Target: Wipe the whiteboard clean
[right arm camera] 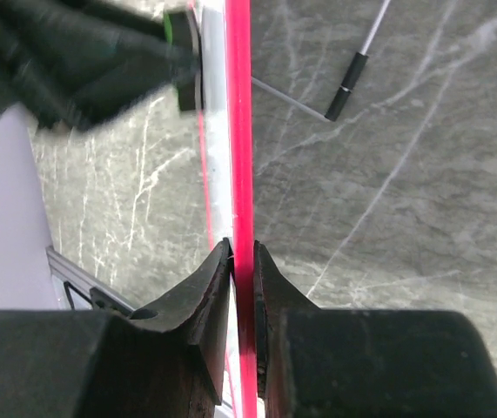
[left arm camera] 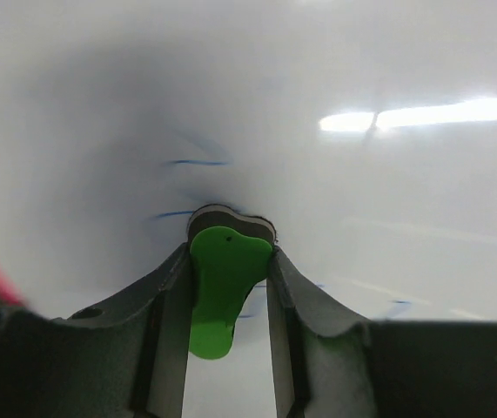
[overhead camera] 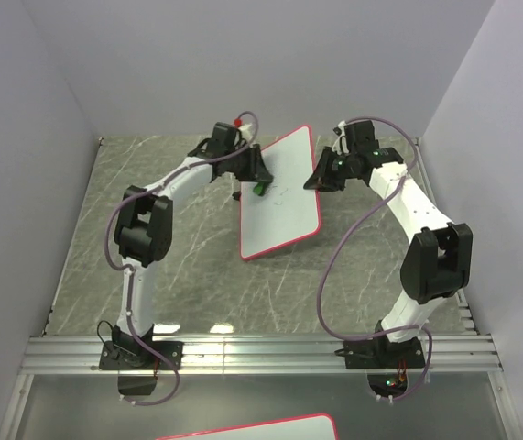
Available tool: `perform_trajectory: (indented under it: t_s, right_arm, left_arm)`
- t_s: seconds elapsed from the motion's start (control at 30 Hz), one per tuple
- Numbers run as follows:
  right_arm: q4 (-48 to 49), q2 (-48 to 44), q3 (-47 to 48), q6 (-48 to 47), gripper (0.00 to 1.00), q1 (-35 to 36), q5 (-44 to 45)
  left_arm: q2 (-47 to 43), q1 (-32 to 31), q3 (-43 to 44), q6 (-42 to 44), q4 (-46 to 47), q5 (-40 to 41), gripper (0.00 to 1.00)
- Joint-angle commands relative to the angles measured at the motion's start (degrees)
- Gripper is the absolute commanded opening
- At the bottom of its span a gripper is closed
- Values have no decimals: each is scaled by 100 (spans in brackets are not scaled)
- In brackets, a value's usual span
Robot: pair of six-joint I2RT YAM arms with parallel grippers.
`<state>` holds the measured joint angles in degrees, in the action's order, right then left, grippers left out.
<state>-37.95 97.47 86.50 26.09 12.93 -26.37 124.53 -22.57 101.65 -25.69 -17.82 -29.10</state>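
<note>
The whiteboard (overhead camera: 279, 197), white with a thin red rim, is held tilted above the marble table between both arms. Faint blue strokes (left arm camera: 198, 163) remain on its surface (left arm camera: 361, 200). My left gripper (overhead camera: 256, 186) is shut on the green eraser (left arm camera: 222, 283), whose dark pad presses against the board near its left edge. My right gripper (overhead camera: 314, 181) is shut on the board's right rim; in the right wrist view the red rim (right arm camera: 239, 131) runs straight between the jaws of that gripper (right arm camera: 243, 258). The eraser's green edge (right arm camera: 169, 26) shows beyond the board there.
A thin black-tipped rod (right arm camera: 344, 87) lies on the grey marble table (overhead camera: 188, 266) beyond the board. White walls close in the table on three sides. An aluminium rail (overhead camera: 261, 348) carries both arm bases. A second red-rimmed board edge (overhead camera: 252, 429) shows at the bottom.
</note>
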Motion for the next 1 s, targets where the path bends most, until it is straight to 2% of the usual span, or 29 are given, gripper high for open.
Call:
perform_trajectory:
  t_s: [0.0,0.27,0.4,0.53,0.83,0.97]
  right_arm:
    - [-248,-80,-2,-166,0,-19,405]
    - [-221,184,350,-34,0,-18,370]
    - [-168,185,350,28,0,-10,369]
    - [-186,106,280,2,0,-18,405]
    - [-151,-97,280,168,0,-106,212]
    - [51,-97,385,528,0,-168,-175]
  left_arm:
    - [-508,-897,58,-119,340,-569,0]
    - [-1211,-1153,-311,-612,762,-1361,0]
    - [-1352,-1101,-382,-499,624,-1063,0]
    - [-1282,-767,-592,-700,701,-966,0]
    - [-1370,-301,-2288,-490,1123,-324,0]
    - [-1458,-327,-2492,-647,1377,-412,0]
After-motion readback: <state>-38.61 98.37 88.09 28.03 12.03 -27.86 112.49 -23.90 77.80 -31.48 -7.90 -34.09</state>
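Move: My left hand holds the green eraser on the slanted whiteboard. The leftover blue marks lie some 4 cm to its right, 3 cm back and 4 cm higher up the slope. The board's red left edge runs level with that hand, 5 cm to its left and 4 cm lower; the right edge, where my right hand pinches it, is about 12 cm right, 1 cm back and 11 cm higher. From my right hand the marks lie 8 cm left, 2 cm back and 7 cm below. I wipe the eraser up the board's slope with my left hand, going right, back and up about 18 cm across the marks towards the raised right edge, the wrist turning some 20 degrees clockwise. Then I reverse, sweeping left and down to the low left side, 8 cm nearer my base than I began, the wrist turning back. My right hand stays, still pinching the board's edge. ##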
